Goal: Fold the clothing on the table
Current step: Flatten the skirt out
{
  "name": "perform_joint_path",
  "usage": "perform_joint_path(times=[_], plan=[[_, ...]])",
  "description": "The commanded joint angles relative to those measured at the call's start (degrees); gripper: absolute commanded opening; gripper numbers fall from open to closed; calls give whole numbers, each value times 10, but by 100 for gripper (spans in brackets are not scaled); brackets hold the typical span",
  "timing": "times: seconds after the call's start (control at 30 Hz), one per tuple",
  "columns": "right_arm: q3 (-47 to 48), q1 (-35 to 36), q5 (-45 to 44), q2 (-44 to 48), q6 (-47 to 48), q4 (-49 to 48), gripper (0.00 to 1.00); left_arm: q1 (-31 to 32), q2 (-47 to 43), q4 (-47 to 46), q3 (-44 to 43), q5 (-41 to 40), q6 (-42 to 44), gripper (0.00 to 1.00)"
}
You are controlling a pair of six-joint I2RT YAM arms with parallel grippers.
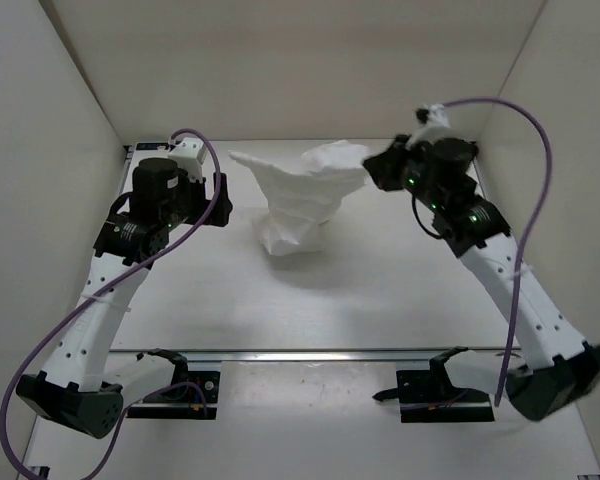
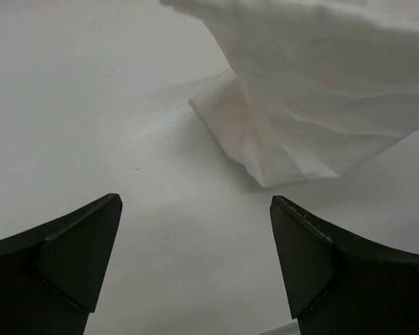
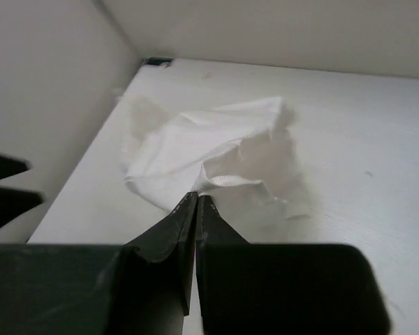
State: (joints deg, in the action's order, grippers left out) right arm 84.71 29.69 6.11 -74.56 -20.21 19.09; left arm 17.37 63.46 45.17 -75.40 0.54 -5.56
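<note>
The white pleated clothing (image 1: 300, 195) sits bunched at the back middle of the table (image 1: 310, 300), its right corner lifted off the surface. My right gripper (image 3: 197, 197) is shut on that raised edge of the clothing (image 3: 216, 150), which hangs from the fingertips down to the table. In the top view the right gripper (image 1: 372, 165) hovers at the garment's upper right corner. My left gripper (image 2: 195, 213) stands open well above the table, left of and short of the clothing (image 2: 314, 98), with nothing between its fingers. From above, the left gripper (image 1: 220, 198) sits beside the garment's left side.
White walls enclose the table on the left, back and right. A metal rail (image 1: 310, 354) runs across the front, with two black arm mounts (image 1: 185, 385) (image 1: 430, 390) in front of it. Purple cables (image 1: 535, 140) loop off both arms.
</note>
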Motion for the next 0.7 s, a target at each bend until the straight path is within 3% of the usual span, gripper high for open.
perform_joint_path(times=[0.0, 0.13, 0.23, 0.4, 0.53, 0.6, 0.67], plan=[[-185, -88, 9, 68, -96, -1, 1, 6, -4, -8, -14, 14, -1, 98], [-338, -186, 14, 171, -130, 66, 55, 9, 2, -15, 9, 42, -3, 99], [-380, -250, 28, 223, -108, 115, 72, 14, 5, -23, 27, 47, 4, 99], [-365, -277, 60, 229, -59, 84, 70, 29, 39, -51, 57, 65, -14, 99], [-352, -179, 101, 156, 30, -18, 73, 44, 68, -79, 96, 88, -23, 99], [-312, -105, 55, 98, 83, -26, 76, 50, 75, -83, 105, 90, -30, 99], [-255, -85, 74, 30, 126, -17, 79, 44, 88, -82, 115, 92, -31, 99]])
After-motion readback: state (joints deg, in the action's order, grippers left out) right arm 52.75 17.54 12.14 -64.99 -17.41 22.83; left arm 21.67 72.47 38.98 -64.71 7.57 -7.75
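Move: From the right hand, its shut fingers apparently still on the skirt's right end, the middle of the airborne skirt lies about 9 cm left, 2 cm farther out and 15 cm lower. The skirt's lower end hangs close to the table, roughly 9 cm left of this hand, level with it and 36 cm below. From the open left hand the skirt's middle is about 15 cm right, 6 cm ahead and 6 cm lower. Down and to the right in one fast whip, also drawing back, the right hand drops about 24 cm while its fingers open and let go of the skirt, tipping down and turning clockwise. It then swings back left over the skirt and a little forward, staying low, fingers wide. The empty, open left hand sinks about 10 cm, drifts right and tips down. ##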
